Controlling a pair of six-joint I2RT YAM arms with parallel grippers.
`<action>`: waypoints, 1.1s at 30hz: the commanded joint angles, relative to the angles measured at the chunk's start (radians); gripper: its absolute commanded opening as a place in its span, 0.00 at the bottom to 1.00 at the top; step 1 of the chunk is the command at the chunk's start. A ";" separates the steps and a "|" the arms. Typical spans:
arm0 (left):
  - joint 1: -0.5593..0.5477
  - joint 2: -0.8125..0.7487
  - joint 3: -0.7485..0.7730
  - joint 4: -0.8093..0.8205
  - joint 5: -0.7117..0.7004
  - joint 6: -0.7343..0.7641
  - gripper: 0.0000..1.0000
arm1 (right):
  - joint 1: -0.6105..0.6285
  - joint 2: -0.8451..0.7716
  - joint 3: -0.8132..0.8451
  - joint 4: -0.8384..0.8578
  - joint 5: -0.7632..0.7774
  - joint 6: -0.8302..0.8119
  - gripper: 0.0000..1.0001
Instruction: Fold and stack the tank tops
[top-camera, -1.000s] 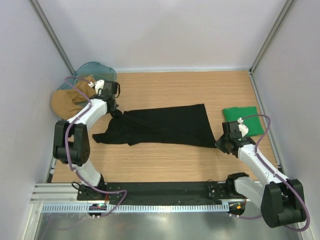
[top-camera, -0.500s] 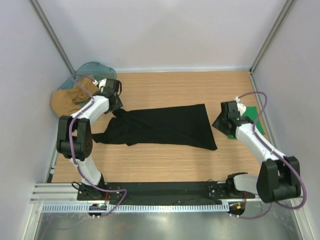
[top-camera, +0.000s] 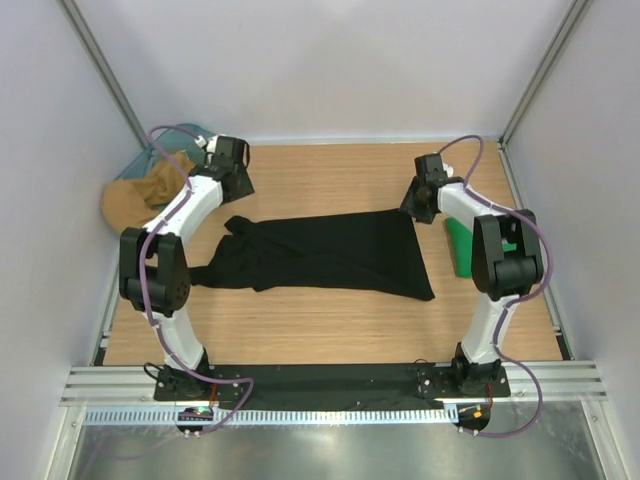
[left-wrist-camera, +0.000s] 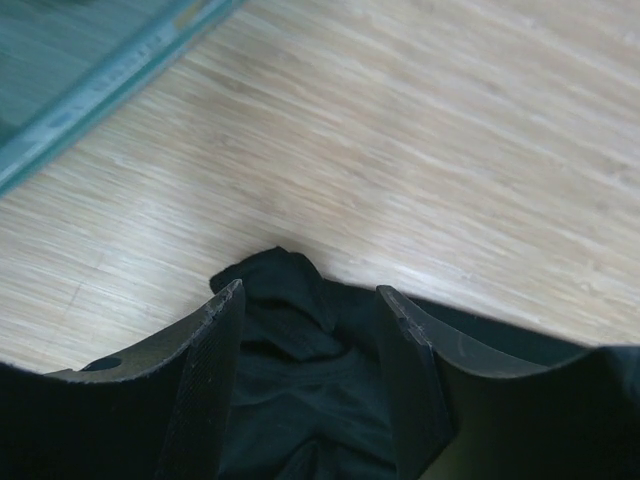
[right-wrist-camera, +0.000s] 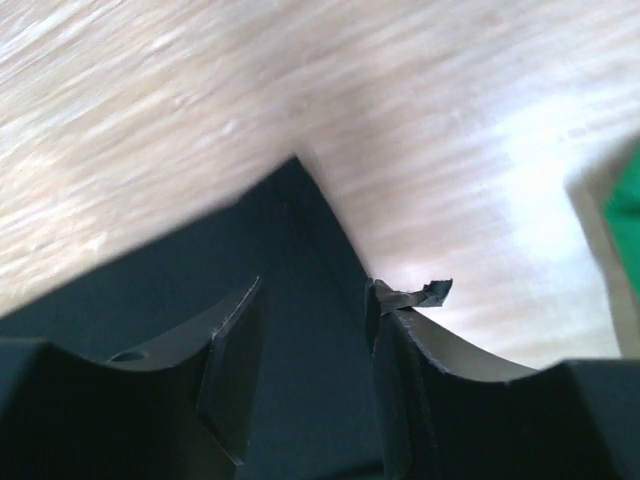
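Note:
The black tank top (top-camera: 330, 250) lies spread across the middle of the table, bunched at its left end. My left gripper (top-camera: 237, 190) is open just above the far-left bunched straps; in the left wrist view (left-wrist-camera: 310, 290) the dark folds (left-wrist-camera: 295, 370) lie between the parted fingers. My right gripper (top-camera: 414, 205) is open over the top's far-right corner; in the right wrist view (right-wrist-camera: 312, 285) that pointed corner (right-wrist-camera: 300, 230) sits between the fingers. The bright green tank top (top-camera: 462, 250) lies folded at the right, partly hidden by my right arm.
A tan cloth (top-camera: 125, 205) and a teal see-through bin (top-camera: 190, 138) sit at the far left; the bin's edge shows in the left wrist view (left-wrist-camera: 70, 70). White walls close in the table on three sides. A black rail (top-camera: 320, 385) runs along the near edge.
My right arm swung from the near right, past the green top, to the black top's far-right corner. My left gripper drew back from the bunched left end toward the far side.

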 joint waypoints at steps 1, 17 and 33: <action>-0.021 0.025 0.041 -0.021 0.028 0.034 0.56 | 0.013 0.058 0.096 -0.005 0.021 -0.040 0.51; -0.082 0.102 0.113 -0.021 0.027 0.077 0.55 | 0.039 0.309 0.358 -0.122 0.225 -0.054 0.09; -0.101 0.444 0.457 -0.120 0.123 0.114 0.52 | -0.031 0.287 0.358 -0.125 0.322 -0.014 0.06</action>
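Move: The black tank top's far right corner is about 6 cm ahead of my right hand and 3 cm below it; the folded green top's middle lies some 17 cm to this hand's right and 6 cm back. My left hand wants the left part of the black top's far edge, about 9 cm to its right, level with it and 12 cm down. The crumpled strap end is right beneath that hand, and the blue basket is some 10 cm farther out and 17 cm left. I reach my right hand about 6 cm forward and slightly down onto the far right corner, pinch it, then drag it about 5 cm right, rolling the wrist so its left side dips. My open left hand swings some 8 cm right, sinks and goes forward towards the far edge, turning slightly clockwise; its fingers don't close. ##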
